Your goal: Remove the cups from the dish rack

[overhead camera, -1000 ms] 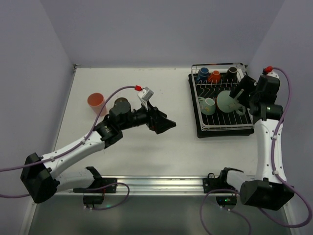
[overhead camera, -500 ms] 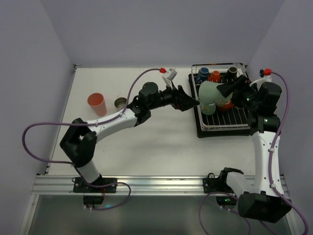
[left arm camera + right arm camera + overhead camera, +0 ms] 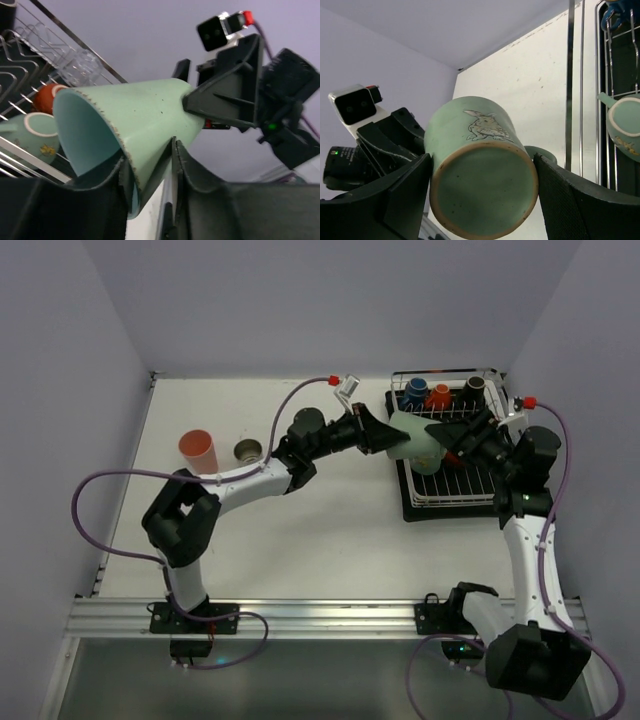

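A pale teal handled mug [image 3: 415,438] with a rabbit drawing [image 3: 485,127] hangs on its side above the left edge of the dish rack [image 3: 460,502], held from both ends. My right gripper [image 3: 447,435] is shut on its base [image 3: 482,195]. My left gripper [image 3: 385,435] is shut on the rim, one finger [image 3: 95,200] inside the mouth and the other [image 3: 200,170] on the outer wall [image 3: 145,110]. In the rack stand blue [image 3: 415,392], orange [image 3: 439,395] and dark [image 3: 474,388] cups, and a small teal cup [image 3: 625,125].
A salmon-pink tumbler [image 3: 197,450] and a metallic-brown cup [image 3: 247,450] stand on the white table at the left. A clear glass [image 3: 80,65] sits at the rack's right side. Purple walls close in on three sides.
My left arm swung from mid-table to the rack and its jaws closed on the mug's rim. My right gripper lifted the mug out of the rack and carried it leftward.
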Robot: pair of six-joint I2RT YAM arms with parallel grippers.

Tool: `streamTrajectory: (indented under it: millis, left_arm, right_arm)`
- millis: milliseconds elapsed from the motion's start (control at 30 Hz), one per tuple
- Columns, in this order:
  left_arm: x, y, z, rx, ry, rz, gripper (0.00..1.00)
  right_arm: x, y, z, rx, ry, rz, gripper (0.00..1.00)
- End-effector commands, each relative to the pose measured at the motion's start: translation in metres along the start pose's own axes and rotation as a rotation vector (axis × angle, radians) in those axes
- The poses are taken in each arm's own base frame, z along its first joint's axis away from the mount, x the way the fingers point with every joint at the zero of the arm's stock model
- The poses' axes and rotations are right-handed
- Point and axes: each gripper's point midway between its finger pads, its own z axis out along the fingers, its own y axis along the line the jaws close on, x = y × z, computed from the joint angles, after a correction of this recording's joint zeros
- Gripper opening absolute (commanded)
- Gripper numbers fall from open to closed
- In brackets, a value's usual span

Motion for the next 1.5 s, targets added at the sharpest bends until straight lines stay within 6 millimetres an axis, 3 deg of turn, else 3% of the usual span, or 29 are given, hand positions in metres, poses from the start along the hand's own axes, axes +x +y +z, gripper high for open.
streamTrajectory:
  millis: [0, 33, 67, 167, 200, 333, 500, 533, 567, 633, 900, 1033, 1233, 1467]
  left_arm:
    - [-0.029, -0.063, -0.011, 0.180, -0.114, 0.069, 0.17]
    - [-0.030, -0.065, -0.014, 0.177, -0.120, 0.073, 0.10]
    - [-0.036, -0.074, -0.020, 0.174, -0.130, 0.091, 0.00]
    - [-0.042, -0.072, -0.036, 0.079, -0.144, 0.132, 0.00]
    - [-0.048, -0.071, -0.040, 0.041, -0.157, 0.145, 0.00]
    - [-0.060, -0.058, -0.067, -0.166, -0.150, 0.239, 0.00]
    - [-0.071, -0.026, -0.107, -0.486, -0.073, 0.362, 0.00]
    - [-0.058, -0.005, -0.118, -0.583, 0.009, 0.377, 0.00]
    - [-0.069, -0.008, -0.118, -0.611, 0.012, 0.397, 0.00]
    - [-0.069, 0.009, -0.122, -0.704, 0.063, 0.421, 0.00]
    - [-0.027, 0.120, -0.126, -1.019, 0.405, 0.459, 0.00]
    - [-0.008, 0.170, -0.142, -1.115, 0.520, 0.419, 0.00]
    - [0.019, 0.209, -0.154, -1.154, 0.663, 0.376, 0.00]
    - [0.037, 0.229, -0.161, -1.183, 0.732, 0.376, 0.00]
  right_arm:
    - [0.004, 0.038, -0.006, -0.175, 0.013, -0.021, 0.13]
    - [0.011, 0.035, -0.004, -0.179, 0.028, -0.012, 0.19]
    - [0.015, 0.035, -0.003, -0.181, 0.032, -0.010, 0.35]
    - [0.025, 0.037, -0.003, -0.186, 0.038, -0.013, 0.60]
    - [0.026, 0.040, -0.005, -0.193, 0.038, -0.017, 0.74]
    - [0.038, 0.046, -0.009, -0.207, 0.052, -0.029, 0.97]
    - [0.049, 0.039, -0.012, -0.179, 0.051, -0.072, 0.99]
    - [0.053, 0.037, -0.014, -0.169, 0.049, -0.082, 0.99]
    - [0.057, 0.031, -0.015, -0.145, 0.057, -0.081, 0.99]
    - [0.060, 0.018, -0.016, -0.095, 0.044, -0.107, 0.99]
    - [0.073, 0.003, -0.030, -0.041, 0.010, -0.204, 0.99]
    - [0.081, -0.010, -0.032, -0.017, 0.011, -0.217, 0.99]
    - [0.089, -0.019, -0.033, -0.012, 0.019, -0.233, 0.99]
    - [0.095, -0.013, -0.030, -0.043, 0.039, -0.247, 0.99]
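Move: The tall green cup lies sideways between the hands: its middle is about 3 cm to the right of the left hand and 2 cm ahead, level with it, and some 3 cm to the left of the right hand, 2 cm ahead. From the left hand, the green handled cup in the rack is about 8 cm ahead, 7 cm right and 22 cm below; the metal cup is roughly 9 cm ahead, 32 cm left and 27 cm below. Leftwards, with a short rise and draw back before swinging forward and down, the left hand shuts its fingers on the green cup's wall near the rim and carries it from over the rack's left edge to the table, ending some 20 cm lower, its fingers tipped to point down. The right hand follows briefly, opens to let go of the base end, then draws back and down about 7 cm each, staying open. ##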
